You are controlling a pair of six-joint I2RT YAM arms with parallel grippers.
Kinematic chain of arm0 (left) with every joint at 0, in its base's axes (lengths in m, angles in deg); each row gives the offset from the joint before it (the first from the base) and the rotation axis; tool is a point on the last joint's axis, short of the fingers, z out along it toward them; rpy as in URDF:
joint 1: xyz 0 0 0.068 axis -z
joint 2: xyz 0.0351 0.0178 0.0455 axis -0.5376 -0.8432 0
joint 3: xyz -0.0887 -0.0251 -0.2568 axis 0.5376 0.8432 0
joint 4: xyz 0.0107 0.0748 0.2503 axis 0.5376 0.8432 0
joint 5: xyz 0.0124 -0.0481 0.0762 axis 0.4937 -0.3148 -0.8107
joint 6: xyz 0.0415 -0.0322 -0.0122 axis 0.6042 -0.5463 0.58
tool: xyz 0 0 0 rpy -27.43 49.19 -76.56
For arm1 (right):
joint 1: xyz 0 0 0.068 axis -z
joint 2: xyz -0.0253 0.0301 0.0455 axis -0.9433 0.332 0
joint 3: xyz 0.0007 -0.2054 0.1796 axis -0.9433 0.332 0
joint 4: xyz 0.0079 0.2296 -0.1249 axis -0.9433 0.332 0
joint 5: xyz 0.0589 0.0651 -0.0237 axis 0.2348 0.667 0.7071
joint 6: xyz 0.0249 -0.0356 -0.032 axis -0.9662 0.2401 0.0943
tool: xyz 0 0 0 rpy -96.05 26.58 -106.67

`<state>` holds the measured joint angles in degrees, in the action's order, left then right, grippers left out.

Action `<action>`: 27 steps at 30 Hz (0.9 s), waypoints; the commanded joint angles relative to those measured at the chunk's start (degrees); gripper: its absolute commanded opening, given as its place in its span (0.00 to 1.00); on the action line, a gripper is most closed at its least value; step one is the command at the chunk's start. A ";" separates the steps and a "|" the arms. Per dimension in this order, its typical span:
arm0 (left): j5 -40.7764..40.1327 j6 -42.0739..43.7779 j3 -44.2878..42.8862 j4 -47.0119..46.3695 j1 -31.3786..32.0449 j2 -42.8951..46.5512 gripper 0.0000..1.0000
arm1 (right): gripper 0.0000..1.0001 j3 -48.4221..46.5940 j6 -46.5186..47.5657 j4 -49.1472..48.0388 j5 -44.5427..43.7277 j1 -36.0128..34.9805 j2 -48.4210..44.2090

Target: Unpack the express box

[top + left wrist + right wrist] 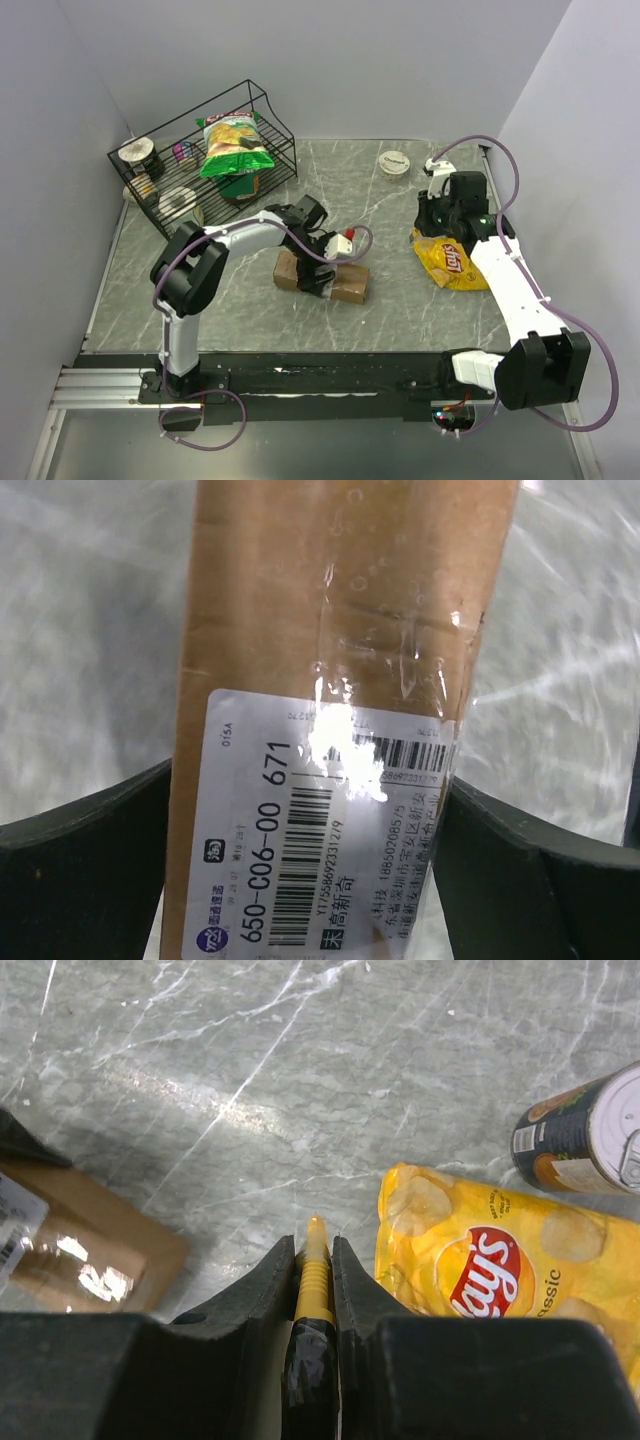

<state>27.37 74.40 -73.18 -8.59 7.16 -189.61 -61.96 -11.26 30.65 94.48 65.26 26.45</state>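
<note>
The express box (345,283), a long brown carton with a white label (300,860), lies flat in the middle of the table. My left gripper (318,270) reaches down over it and stands open. Its two black fingers (90,860) straddle the box (340,600), close against its long sides. My right gripper (430,224) hovers at the right, above the table. It is shut on a thin tool with a yellow ribbed tip (316,1260) and a black taped handle. The tip points at bare table between one end of the box (90,1240) and a yellow chip bag (480,1270).
The yellow chip bag (452,262) lies under the right arm. A can (585,1135) stands upright just beyond it. A black wire rack (270,112) at the back left holds a green chip bag (233,145) and jars. A round white tin (395,163) sits at the back.
</note>
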 commanded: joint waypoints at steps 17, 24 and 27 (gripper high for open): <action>-12.33 -48.87 11.74 -14.48 -4.61 6.51 0.97 | 0.00 -11.40 -6.50 -14.95 -7.91 -18.72 8.03; -11.71 -48.52 13.14 -15.36 -4.88 5.37 0.97 | 0.00 -10.78 -7.11 -15.24 -2.91 -20.67 12.33; -11.98 -48.00 13.84 -16.24 -4.88 5.37 0.97 | 0.00 -10.69 -7.03 -15.42 -1.78 -21.37 13.82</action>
<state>15.66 29.09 -61.88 -25.83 2.44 -183.56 -73.13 -17.34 18.54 90.94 44.83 38.78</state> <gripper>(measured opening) 0.974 0.239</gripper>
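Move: The carton's middle lies right between the left gripper's spread fingers, at about their height. From the right hand, which holds the yellow cutter, the carton's middle is roughly 21 cm to the left, 5 cm back and 15 cm below. The chip bag lies about 10 cm right of the right hand and 2 cm back, the dark can some 13 cm right and 10 cm ahead, the white tub 22 cm ahead and 3 cm left, all well below. Swing the carton counter-clockwise with the left gripper, keeping its open fingers astride the label: turn some 45 degrees and shift it about 4 cm forward and left. Meanwhile carry the cutter, still pinched in the right gripper, about 15 cm left and a little forward, rising and then starting to sink, towards the carton's right end without lowering it onto the cardboard. ##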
